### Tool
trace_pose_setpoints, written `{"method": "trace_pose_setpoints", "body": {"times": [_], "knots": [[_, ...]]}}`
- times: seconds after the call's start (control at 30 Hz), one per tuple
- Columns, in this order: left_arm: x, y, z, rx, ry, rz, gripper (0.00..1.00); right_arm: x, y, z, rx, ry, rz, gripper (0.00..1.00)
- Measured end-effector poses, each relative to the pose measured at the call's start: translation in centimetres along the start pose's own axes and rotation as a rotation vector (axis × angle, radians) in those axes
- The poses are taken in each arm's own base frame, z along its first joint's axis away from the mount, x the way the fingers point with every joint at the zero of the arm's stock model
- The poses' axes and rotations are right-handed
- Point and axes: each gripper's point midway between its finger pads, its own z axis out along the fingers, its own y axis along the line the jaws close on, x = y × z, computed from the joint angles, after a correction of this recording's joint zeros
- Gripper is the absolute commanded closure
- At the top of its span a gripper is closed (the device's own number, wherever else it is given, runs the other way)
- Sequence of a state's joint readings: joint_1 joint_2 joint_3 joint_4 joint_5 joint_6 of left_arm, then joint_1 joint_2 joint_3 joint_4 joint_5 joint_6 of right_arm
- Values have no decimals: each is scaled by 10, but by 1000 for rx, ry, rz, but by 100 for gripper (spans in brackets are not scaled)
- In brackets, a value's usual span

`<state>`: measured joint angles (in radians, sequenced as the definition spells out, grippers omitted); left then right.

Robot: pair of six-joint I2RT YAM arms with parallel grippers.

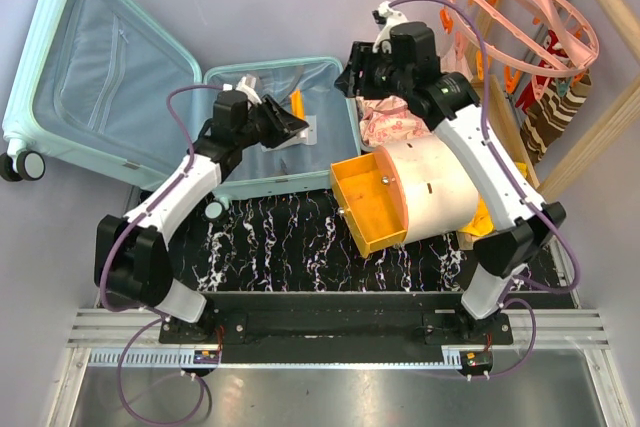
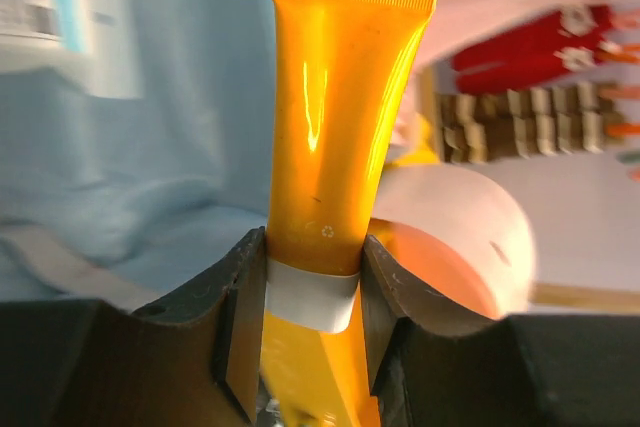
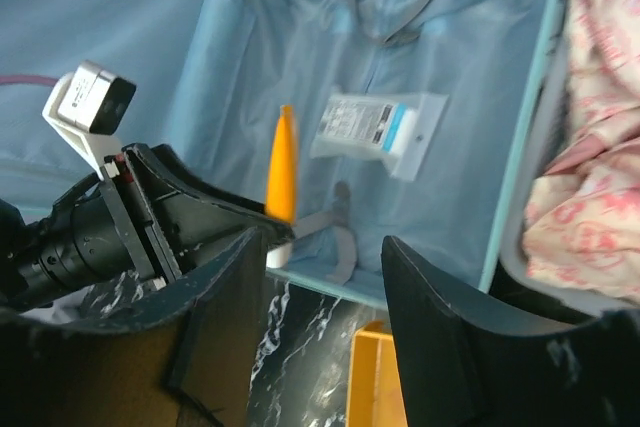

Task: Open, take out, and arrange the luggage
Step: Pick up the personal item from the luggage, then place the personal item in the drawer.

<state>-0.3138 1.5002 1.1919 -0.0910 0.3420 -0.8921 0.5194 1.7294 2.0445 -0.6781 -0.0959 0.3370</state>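
Note:
The pale mint luggage [image 1: 95, 67] lies open, its lid propped at the far left and its base shell [image 1: 330, 142] in the middle. My left gripper [image 1: 292, 125] hovers over the base shell, shut on an orange tube [image 1: 296, 101]. The left wrist view shows the orange tube [image 2: 340, 127] upright, with the jaws [image 2: 313, 287] pinching it at its white cap [image 2: 312, 299]. My right gripper [image 1: 352, 77] hangs above the shell's right rim. In the right wrist view it is open and empty [image 3: 325, 277], over the grey-blue lining [image 3: 450, 67], the tube [image 3: 283, 172] and a clear packet [image 3: 375, 132].
A pink floral cloth [image 1: 390, 122] is bunched at the shell's right end. A cream cylinder with an open orange drawer [image 1: 375, 202] lies on the black marbled mat [image 1: 280, 237]. A pink hanger ring [image 1: 520, 17] and wooden poles [image 1: 590, 137] stand at the far right.

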Motion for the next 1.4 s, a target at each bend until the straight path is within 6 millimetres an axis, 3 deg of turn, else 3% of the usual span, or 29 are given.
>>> {"method": "trace_pose_setpoints", "body": {"times": [0.17, 0.37, 0.5, 0.67, 0.73, 0.87, 0.97, 1.0, 1.03, 1.17, 1.27, 1.4], "knots": [[27, -44, -3, 116, 51, -22, 100, 34, 13, 16, -35, 132, 50, 42], [60, -67, -5, 165, 117, -29, 100, 53, 18, 16, -42, 200, 83, 45], [73, -76, -5, 185, 143, -23, 100, 69, 10, 20, -19, 238, 91, 47], [79, -93, -7, 213, 157, -5, 100, 93, -14, 22, 83, 293, 79, 48], [80, -95, -7, 218, 159, 0, 100, 93, -17, 22, 100, 291, 71, 51], [81, -97, -2, 218, 166, 6, 100, 90, -18, 22, 108, 278, 56, 79], [82, -98, 1, 221, 174, 12, 100, 88, -18, 21, 114, 272, 41, 86], [82, -100, 2, 223, 175, 13, 95, 87, -19, 21, 119, 268, 37, 90], [81, -101, 2, 226, 173, 18, 77, 85, -19, 21, 123, 262, 33, 91], [76, -109, 0, 236, 159, 57, 26, 76, -16, 18, 114, 241, 16, 94], [72, -114, -3, 236, 148, 109, 9, 62, -17, 13, 123, 211, -3, 91], [61, -109, -10, 187, 90, 191, 1, 34, -23, 1, 135, 154, -10, 89]]}}
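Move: The left fingers still hold the orange tube by its white cap. The open right gripper hangs roughly 11 cm to the right, level fore-and-aft and about 13 cm above. From the right gripper, the tube's middle lies about 11 cm left, 4 cm ahead and 12 cm lower. From the left hand, the white pouch is some 18 cm below, 2 cm ahead and 1 cm left; the yellow drawer is about 15 cm back, 15 cm right and 13 cm down. Carry the tube in the left gripper about 10 cm right and 6 cm back, rising slightly and turning some 15 degrees clockwise, to beneath the right gripper. Lower the right gripper about 9 cm, tipping its fingers down, and pinch the tube's orange body. Then spread the left fingers to release the cap and raise the right hand about 5 cm. ##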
